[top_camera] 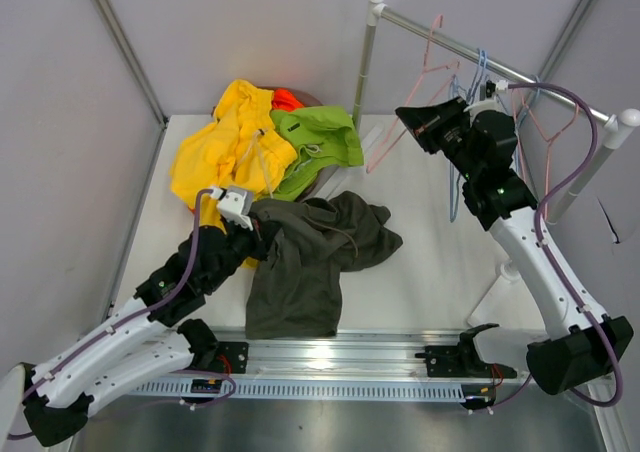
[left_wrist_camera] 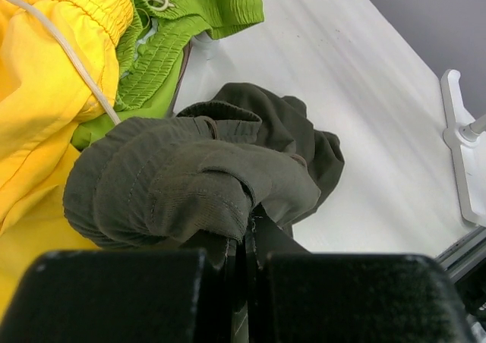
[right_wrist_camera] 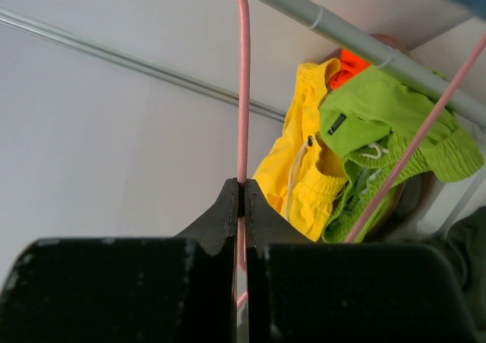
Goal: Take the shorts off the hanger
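The dark olive-grey shorts [top_camera: 310,252] hang from my left gripper over the white table, off any hanger. My left gripper [top_camera: 262,237] is shut on a fold of them [left_wrist_camera: 190,176], its jaws [left_wrist_camera: 249,225] pinching the cloth. My right gripper [top_camera: 408,117] is raised beside the rail, shut on the thin wire of a bare pink hanger [right_wrist_camera: 243,92] that hangs from the rail [top_camera: 470,52]. In the right wrist view the wire runs between the closed tips [right_wrist_camera: 243,185]. Yellow shorts [top_camera: 225,147], lime green shorts [top_camera: 320,137] and orange shorts [top_camera: 287,99] sit piled at the back left.
Bare hangers hang on the rail: a blue one [top_camera: 480,72] and another pink one [top_camera: 545,132]. The rack's white foot [top_camera: 500,292] stands on the table at the right. A metal rail [top_camera: 340,357] runs along the near edge between the arm bases.
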`<control>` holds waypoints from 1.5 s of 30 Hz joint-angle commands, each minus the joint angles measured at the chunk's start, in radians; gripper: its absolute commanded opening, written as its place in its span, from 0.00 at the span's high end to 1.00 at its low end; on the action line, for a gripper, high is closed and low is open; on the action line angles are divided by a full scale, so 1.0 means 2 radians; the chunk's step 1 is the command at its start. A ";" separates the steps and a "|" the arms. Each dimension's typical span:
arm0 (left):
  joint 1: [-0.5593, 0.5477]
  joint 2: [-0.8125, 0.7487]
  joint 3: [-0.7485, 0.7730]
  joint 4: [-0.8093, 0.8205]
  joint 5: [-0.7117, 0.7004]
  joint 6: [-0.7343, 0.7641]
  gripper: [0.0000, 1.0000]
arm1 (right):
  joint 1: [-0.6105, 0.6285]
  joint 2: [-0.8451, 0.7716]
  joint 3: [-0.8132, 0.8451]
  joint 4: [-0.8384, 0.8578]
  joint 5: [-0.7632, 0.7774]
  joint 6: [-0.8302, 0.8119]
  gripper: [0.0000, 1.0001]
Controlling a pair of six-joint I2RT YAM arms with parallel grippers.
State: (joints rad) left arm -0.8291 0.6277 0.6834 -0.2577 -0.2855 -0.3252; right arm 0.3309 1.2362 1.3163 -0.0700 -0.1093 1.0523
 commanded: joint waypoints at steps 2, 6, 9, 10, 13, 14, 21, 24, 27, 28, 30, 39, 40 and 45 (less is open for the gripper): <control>-0.003 0.004 0.048 0.008 -0.013 0.004 1.00 | -0.001 -0.040 -0.034 -0.005 -0.001 0.020 1.00; -0.003 0.012 0.078 -0.002 -0.020 0.016 1.00 | -0.003 -0.059 -0.049 -0.013 -0.001 0.020 0.94; -0.003 0.025 0.108 -0.002 -0.027 0.032 1.00 | -0.001 -0.069 -0.049 -0.015 -0.008 0.019 0.43; -0.002 0.031 0.136 -0.008 -0.036 0.044 1.00 | -0.002 -0.072 -0.050 -0.019 -0.009 0.018 0.22; -0.001 0.068 0.200 -0.021 -0.054 0.073 1.00 | -0.002 -0.085 -0.048 -0.028 -0.008 0.016 0.01; 0.000 0.079 0.216 -0.028 -0.062 0.083 1.00 | -0.002 -0.088 -0.047 -0.030 -0.009 0.014 0.01; 0.085 0.229 0.480 -0.071 -0.045 0.153 1.00 | 0.000 -0.149 -0.060 -0.068 -0.008 0.004 0.00; 0.162 0.319 0.675 -0.119 0.010 0.155 1.00 | 0.003 -0.192 -0.087 -0.078 -0.001 0.001 0.01; 0.219 0.476 0.929 -0.167 0.051 0.145 1.00 | 0.007 -0.230 -0.118 -0.086 -0.002 -0.004 0.01; 0.230 0.535 0.992 -0.154 0.061 0.131 1.00 | 0.009 -0.245 -0.125 -0.091 -0.003 -0.005 0.01; 0.264 0.535 0.909 -0.079 0.101 0.105 1.00 | 0.014 -0.258 -0.142 -0.102 -0.009 -0.013 0.01; 0.284 0.642 0.845 -0.017 0.159 0.030 1.00 | 0.024 -0.303 -0.162 -0.151 0.002 -0.049 0.01; 0.282 0.631 0.813 -0.002 0.158 0.031 1.00 | 0.024 -0.301 -0.169 -0.148 0.000 -0.048 0.01; 0.276 0.568 0.623 0.031 0.148 0.021 0.16 | 0.029 -0.288 -0.187 -0.120 -0.020 -0.038 0.01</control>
State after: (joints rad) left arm -0.2695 1.9068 1.9976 -0.2790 -0.0185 -0.2340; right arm 0.3771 0.6445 0.9585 -0.3561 -0.1249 0.9894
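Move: The left hand holds the olive shorts by the waist. The heaped basket's middle lies about 28 cm ahead of this hand, roughly in line with it, and some 13 cm lower; the yellow shorts lie about 21 cm ahead and 8 cm left, the green ones 25 cm ahead and 12 cm right. The rail spot for the right hand's pink hanger is about 8 cm ahead of that hand, 6 cm right and 13 cm higher; blue hangers hang about 3 cm ahead and 13 cm right. Keeping its pinch on the olive shorts, the left hand hoists them steeply, some 40 cm, swings forward over the heaped basket, about 35 cm in all, then sinks about 30 cm towards it, fingers starting to open at the end. The right hand eases down and back, opens wide to release the pink hanger, and backs off about 15 cm, ending slightly lower. ##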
